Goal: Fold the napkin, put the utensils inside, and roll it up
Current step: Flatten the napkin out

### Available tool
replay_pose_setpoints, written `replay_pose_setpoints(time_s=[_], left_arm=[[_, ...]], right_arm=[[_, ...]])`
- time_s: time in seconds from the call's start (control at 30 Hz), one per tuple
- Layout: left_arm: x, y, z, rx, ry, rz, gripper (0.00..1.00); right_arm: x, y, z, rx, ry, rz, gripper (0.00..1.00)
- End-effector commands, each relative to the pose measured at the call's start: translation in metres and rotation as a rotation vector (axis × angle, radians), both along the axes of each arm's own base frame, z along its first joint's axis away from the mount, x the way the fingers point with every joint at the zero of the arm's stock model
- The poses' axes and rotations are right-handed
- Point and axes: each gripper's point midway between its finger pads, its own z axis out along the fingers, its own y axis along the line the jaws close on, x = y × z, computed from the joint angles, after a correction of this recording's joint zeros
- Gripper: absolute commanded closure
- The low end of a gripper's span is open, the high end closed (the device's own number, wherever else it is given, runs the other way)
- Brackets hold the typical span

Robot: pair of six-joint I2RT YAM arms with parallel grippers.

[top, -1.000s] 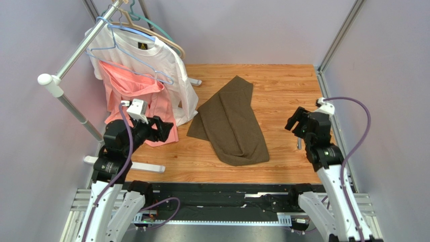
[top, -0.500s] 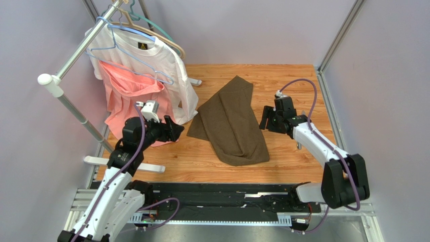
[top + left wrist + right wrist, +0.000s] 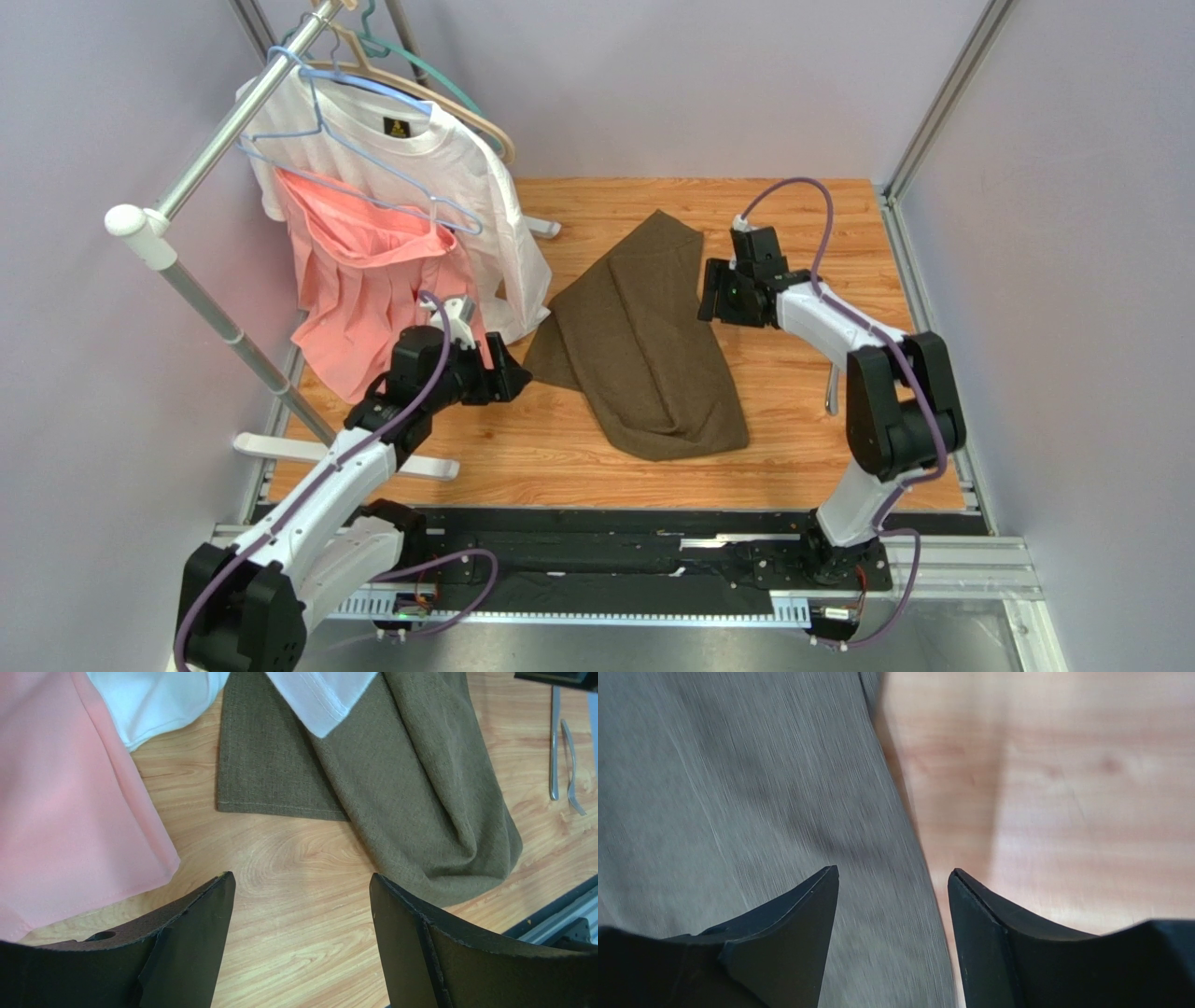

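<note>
The dark olive-brown napkin (image 3: 638, 343) lies crumpled in a long diagonal heap on the wooden tabletop. My left gripper (image 3: 512, 381) hovers open just off its near-left corner; in the left wrist view (image 3: 302, 878) bare wood shows between the fingers and the napkin (image 3: 414, 791) is ahead. Open too, my right gripper (image 3: 710, 297) hangs over the napkin's far right edge, and in the right wrist view (image 3: 893, 871) that edge of the napkin (image 3: 738, 798) runs between the fingers. The utensils (image 3: 563, 749), a knife and a fork, lie side by side on the wood to the right (image 3: 832, 398).
A clothes rack (image 3: 211, 154) stands at the left with a white T-shirt (image 3: 435, 168) and a pink garment (image 3: 351, 280) hanging down to the table. The T-shirt's hem (image 3: 316, 696) overlaps the napkin's left part. The rack's foot (image 3: 351, 455) lies near the left arm.
Both arms have reached out from the sides to the napkin: the left toward its near-left corner, the right up and left to its far right edge. Both jaws have narrowed slightly.
</note>
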Motion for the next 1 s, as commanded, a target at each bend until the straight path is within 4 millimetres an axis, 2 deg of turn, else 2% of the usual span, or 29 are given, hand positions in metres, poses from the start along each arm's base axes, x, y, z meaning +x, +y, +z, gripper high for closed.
replay_pose_setpoints(time_s=[0.0, 0.07, 0.1, 0.17, 0.23, 0.3, 0.33, 0.67, 0.87, 0.97], left_arm=[[0.015, -0.005, 0.01, -0.021, -0.07, 0.001, 0.2], [0.016, -0.007, 0.005, -0.03, -0.06, -0.005, 0.19], [0.015, -0.008, 0.003, -0.03, -0.054, -0.007, 0.19], [0.014, -0.009, -0.007, -0.028, -0.021, -0.011, 0.2], [0.016, -0.013, -0.006, -0.046, -0.032, -0.022, 0.2], [0.014, -0.016, -0.011, -0.063, -0.012, -0.028, 0.19], [0.015, -0.016, -0.011, -0.067, -0.015, -0.027, 0.19], [0.015, -0.015, -0.015, -0.049, -0.004, -0.033, 0.19], [0.015, -0.016, -0.021, -0.046, 0.014, -0.034, 0.19], [0.016, -0.015, -0.021, -0.042, 0.01, -0.032, 0.18]], right_arm=[[0.046, 0.018, 0.009, -0.007, -0.072, 0.076, 0.39], [0.06, 0.024, 0.014, 0.0, -0.092, 0.104, 0.4], [0.062, 0.025, 0.005, -0.006, -0.075, 0.11, 0.41], [0.071, 0.029, 0.008, -0.004, -0.075, 0.128, 0.42], [0.073, 0.031, -0.005, -0.009, -0.043, 0.141, 0.45], [0.075, 0.032, -0.008, -0.013, -0.033, 0.15, 0.46], [0.075, 0.032, -0.015, -0.017, -0.021, 0.153, 0.47], [0.065, 0.032, -0.033, 0.004, 0.041, 0.181, 0.51], [0.062, 0.031, -0.041, 0.008, 0.062, 0.177, 0.63], [0.062, 0.029, -0.043, 0.006, 0.067, 0.176, 0.65]])
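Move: The stretch of the napkin's right edge being gone for lies about 6 cm ahead of the right hand, 3 cm to its left and 5 cm below. At that same height, the knife is some 14 cm to the hand's right and 4 cm back, with the fork about 3 cm farther right, level with the knife. From the left hand, that edge is roughly 18 cm ahead, 21 cm right and 10 cm below; the napkin's left corner is only about 5 cm ahead. The napkin's right edge, just by the fold where its far end narrows, is what the right hand reaches: forward about 7 cm and some 3 cm left along the edge, then down to about 4 cm lower while easing back a centimetre. Its fingers partly close astride the edge, left tip coming down on the cloth. The left hand sinks about 3 cm, still open and clear. ##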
